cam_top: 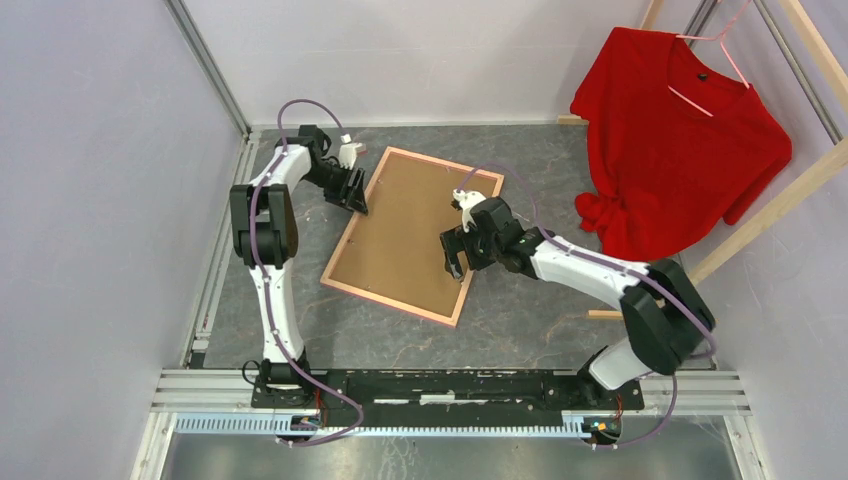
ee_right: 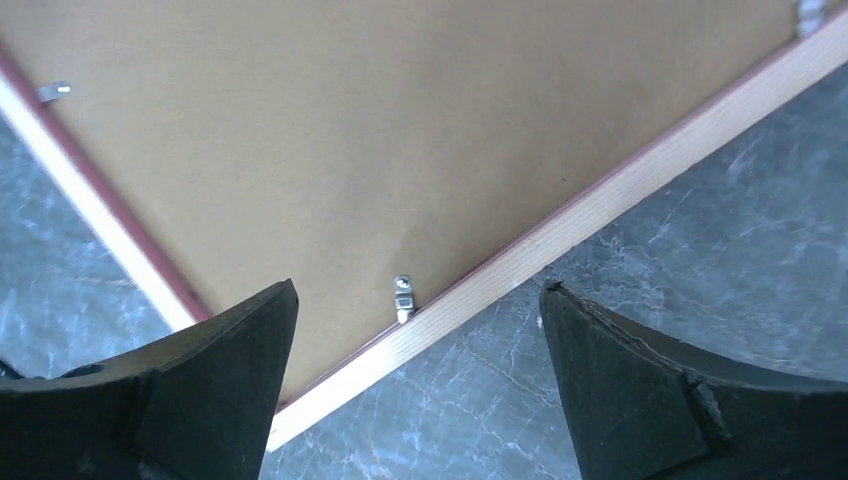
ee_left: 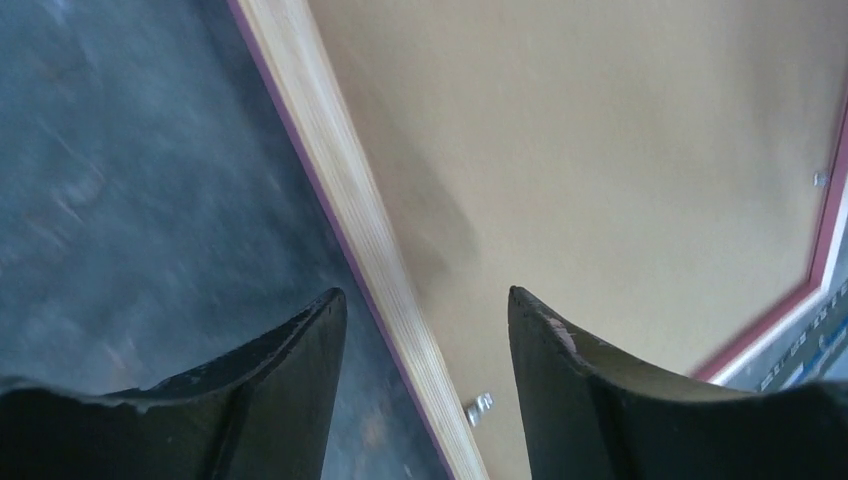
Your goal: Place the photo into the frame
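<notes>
The frame (cam_top: 390, 303) lies face down on the grey table, its brown backing board (cam_top: 410, 230) up and a light wood rim around it. The photo is hidden. My left gripper (cam_top: 358, 205) is open at the frame's left edge. In the left wrist view its fingers (ee_left: 428, 295) straddle the wood rim (ee_left: 350, 190) without touching it, with a metal clip (ee_left: 479, 408) close by. My right gripper (cam_top: 458, 268) stands open at the frame's right edge. In the right wrist view the gripper (ee_right: 418, 287) spans the rim (ee_right: 600, 210) and a small clip (ee_right: 402, 297).
A red shirt (cam_top: 680, 140) hangs on a pink hanger from a wooden rack (cam_top: 770, 205) at the back right, close to the right arm. Pale walls close in the table on the left and at the back. A metal rail (cam_top: 450, 385) carries both arm bases.
</notes>
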You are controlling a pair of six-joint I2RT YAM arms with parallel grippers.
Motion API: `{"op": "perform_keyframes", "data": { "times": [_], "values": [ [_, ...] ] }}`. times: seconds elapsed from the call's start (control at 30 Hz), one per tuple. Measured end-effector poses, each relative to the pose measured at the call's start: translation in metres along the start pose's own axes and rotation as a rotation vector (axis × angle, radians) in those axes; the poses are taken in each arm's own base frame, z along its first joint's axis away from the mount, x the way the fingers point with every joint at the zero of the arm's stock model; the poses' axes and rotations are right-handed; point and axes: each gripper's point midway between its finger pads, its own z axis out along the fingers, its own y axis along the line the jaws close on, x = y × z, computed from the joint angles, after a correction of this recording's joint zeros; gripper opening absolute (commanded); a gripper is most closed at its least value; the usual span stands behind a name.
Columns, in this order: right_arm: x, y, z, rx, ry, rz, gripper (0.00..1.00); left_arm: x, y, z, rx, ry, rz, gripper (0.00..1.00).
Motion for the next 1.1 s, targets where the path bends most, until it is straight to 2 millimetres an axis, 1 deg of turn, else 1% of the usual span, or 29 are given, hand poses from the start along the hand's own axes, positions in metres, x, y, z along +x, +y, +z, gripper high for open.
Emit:
{"op": "perform_keyframes", "data": {
  "times": [0.03,0.13,0.2,0.3,0.33,0.37,0.4,0.43,0.5,0.57,0.6,0.63,0.73,0.87,1.03,1.1],
  "values": [
    [-0.007,0.007,-0.011,-0.009,-0.024,-0.044,0.98,0.008,-0.004,-0.005,-0.006,0.017,0.009,0.70],
    [-0.027,0.027,-0.027,-0.036,-0.080,-0.143,0.98,0.031,-0.021,-0.024,-0.009,0.064,0.040,0.72],
    [-0.036,0.054,-0.031,-0.082,-0.112,-0.223,0.97,0.045,-0.035,-0.037,-0.004,0.081,0.070,0.89],
    [-0.029,0.103,-0.031,-0.184,-0.110,-0.345,0.92,0.061,-0.056,-0.055,0.004,0.096,0.122,0.92],
    [-0.025,0.117,-0.028,-0.216,-0.100,-0.379,0.89,0.066,-0.060,-0.057,0.008,0.101,0.133,0.94],
    [-0.017,0.135,-0.021,-0.252,-0.085,-0.422,0.87,0.075,-0.066,-0.061,0.016,0.110,0.150,0.98],
    [-0.013,0.142,-0.018,-0.267,-0.076,-0.440,0.85,0.081,-0.069,-0.063,0.021,0.116,0.156,1.00],
    [-0.004,0.151,-0.012,-0.286,-0.056,-0.470,0.83,0.090,-0.072,-0.065,0.026,0.120,0.168,1.00],
    [0.012,0.158,-0.001,-0.300,-0.019,-0.506,0.80,0.108,-0.078,-0.067,0.045,0.136,0.183,1.00],
    [0.024,0.159,0.008,-0.300,0.014,-0.532,0.76,0.125,-0.085,-0.070,0.065,0.148,0.200,1.00],
    [0.030,0.158,0.013,-0.296,0.030,-0.546,0.74,0.130,-0.087,-0.072,0.069,0.146,0.215,1.00],
    [0.032,0.160,0.014,-0.298,0.033,-0.553,0.72,0.134,-0.089,-0.075,0.072,0.140,0.234,1.00],
    [0.040,0.161,0.018,-0.284,0.046,-0.581,0.68,0.137,-0.099,-0.084,0.079,0.100,0.299,1.00],
    [0.042,0.165,0.020,-0.272,0.032,-0.618,0.65,0.133,-0.110,-0.090,0.082,0.037,0.366,1.00],
    [0.050,0.162,0.024,-0.245,0.026,-0.650,0.59,0.137,-0.112,-0.085,0.071,-0.009,0.400,1.00],
    [0.054,0.159,0.026,-0.234,0.031,-0.655,0.53,0.141,-0.111,-0.083,0.050,-0.032,0.422,1.00]
  ]
}}
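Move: The left hand, low over the frame's left side, has the near left corner roughly 19 cm back and 7 cm to its left, with the far left corner about 14 cm ahead and 8 cm right. From the right hand, which is over the frame's right side, the middle of the near side lies some 10 cm back, 17 cm left and 4 cm below. The near right corner lies about 15 cm back and 2 cm left. Back and to the left, in an arc that first lifts about 6 cm and then sinks, the right hand crosses the frame from its right side to the near side, turning some 35 degrees counter-clockwise and partly closing to straddle that rail. The left hand leaves the left side, drawing back about 19 cm and rising 5 towards the near left corner, opening wide and turning clockwise some 20 degrees. ##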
